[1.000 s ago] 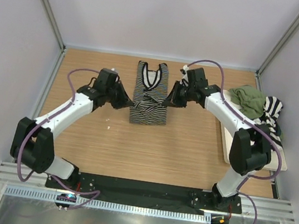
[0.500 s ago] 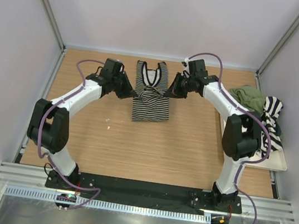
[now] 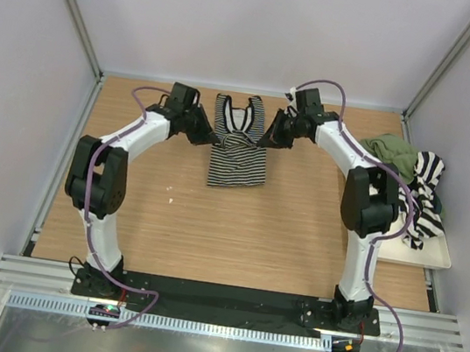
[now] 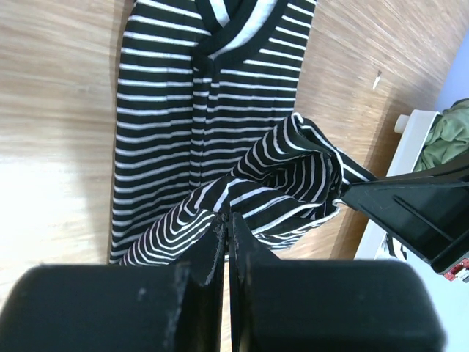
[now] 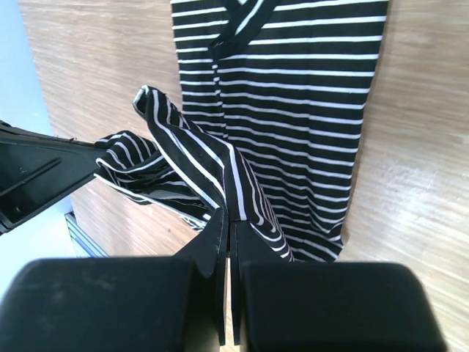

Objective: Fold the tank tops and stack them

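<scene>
The pinstriped tank top (image 3: 238,164) lies lengthwise at the table's back centre, neckline to the far side. My left gripper (image 3: 213,141) is shut on one corner of its lifted hem (image 4: 220,198). My right gripper (image 3: 264,142) is shut on the other corner (image 5: 238,191). Between them the hem hangs a little above the shirt's upper part. The right gripper's body shows in the left wrist view (image 4: 418,213). The olive green tank top (image 3: 390,155) and the broad-striped tank top (image 3: 425,188) lie bunched on the cream tray.
The cream tray (image 3: 438,252) sits along the table's right edge, with its corner showing in the left wrist view (image 4: 407,130). White walls with metal posts enclose the table on three sides. Bare wood table (image 3: 234,238) lies in front of the shirt.
Both grippers have moved toward the back wall, carrying the hem up over the shirt toward the neckline. The part lying flat on the table now looks shorter.
</scene>
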Controlling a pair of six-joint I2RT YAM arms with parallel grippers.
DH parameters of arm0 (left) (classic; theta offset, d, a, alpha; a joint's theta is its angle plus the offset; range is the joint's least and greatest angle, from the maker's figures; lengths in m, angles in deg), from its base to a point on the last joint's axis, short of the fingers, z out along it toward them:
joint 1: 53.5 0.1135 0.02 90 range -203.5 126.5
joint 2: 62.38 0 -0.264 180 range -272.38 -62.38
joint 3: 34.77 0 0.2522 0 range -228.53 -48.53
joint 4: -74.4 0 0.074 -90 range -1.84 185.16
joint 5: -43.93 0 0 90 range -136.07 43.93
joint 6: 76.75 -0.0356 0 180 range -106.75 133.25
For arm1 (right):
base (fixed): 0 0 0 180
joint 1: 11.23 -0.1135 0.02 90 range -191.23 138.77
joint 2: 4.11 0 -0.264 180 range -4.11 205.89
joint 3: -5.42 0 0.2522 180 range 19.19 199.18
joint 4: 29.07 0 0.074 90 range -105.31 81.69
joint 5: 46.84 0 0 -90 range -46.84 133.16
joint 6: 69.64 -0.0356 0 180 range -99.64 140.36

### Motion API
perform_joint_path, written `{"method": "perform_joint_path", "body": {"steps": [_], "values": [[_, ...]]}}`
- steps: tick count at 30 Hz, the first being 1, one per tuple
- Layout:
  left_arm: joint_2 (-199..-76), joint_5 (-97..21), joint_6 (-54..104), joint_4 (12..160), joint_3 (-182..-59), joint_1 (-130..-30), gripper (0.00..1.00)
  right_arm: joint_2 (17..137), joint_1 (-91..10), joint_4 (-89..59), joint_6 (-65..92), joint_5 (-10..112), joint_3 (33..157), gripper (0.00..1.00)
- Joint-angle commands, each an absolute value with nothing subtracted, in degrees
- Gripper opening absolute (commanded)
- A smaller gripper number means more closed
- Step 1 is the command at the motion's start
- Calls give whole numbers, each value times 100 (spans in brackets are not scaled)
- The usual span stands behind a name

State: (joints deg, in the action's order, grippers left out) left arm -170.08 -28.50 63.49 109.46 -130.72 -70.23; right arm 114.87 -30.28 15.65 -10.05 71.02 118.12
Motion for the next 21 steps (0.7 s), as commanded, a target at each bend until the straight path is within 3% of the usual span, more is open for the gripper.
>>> {"method": "perform_joint_path", "body": {"steps": [1,10,13,14,17,21], "values": [[-17206,-2603,6220,10855,-13430,-6968,0,11664,-2960,1589,-996,7269,12262,1],[-17882,-2638,6247,10890,-13949,-6827,1,12489,-2802,1677,-1092,7339,13202,5],[-18233,-2524,6282,10811,-14160,-6774,19,12789,-2732,1642,-1224,7174,13501,38],[-18322,-2471,6299,10811,-14274,-6731,36,12807,-2723,1485,-1285,7112,13502,57],[-18288,-2374,6396,10609,-14266,-6643,56,12615,-2714,1378,-1190,6874,13441,85],[-17726,-2523,6256,10381,-13775,-6607,66,11607,-2696,799,-970,6742,12286,85]]}}
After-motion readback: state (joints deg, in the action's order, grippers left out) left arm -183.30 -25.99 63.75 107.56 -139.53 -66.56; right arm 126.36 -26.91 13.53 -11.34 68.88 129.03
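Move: The striped tank top's hem edge, held at one corner by each hand, is to be laid on its upper body just under the neckline: roughly 5 cm ahead of the left hand and 6 cm ahead of the right, some 6 cm below both. The neckline's bottom lies about 5 cm ahead and 7 cm right of the left hand. From the right hand, the right strap's tip is some 18 cm ahead and 2 cm left, the near right corner 16 cm back and 3 cm right. The tank top's hem edge, still pinched by both hands, is carried forward and down towards the neckline. The left hand goes about 5 cm ahead and as much down; the right goes over 6 cm ahead and about 3 cm down. Late in this, both grippers open wide and let go, the hands easing slightly apart. ##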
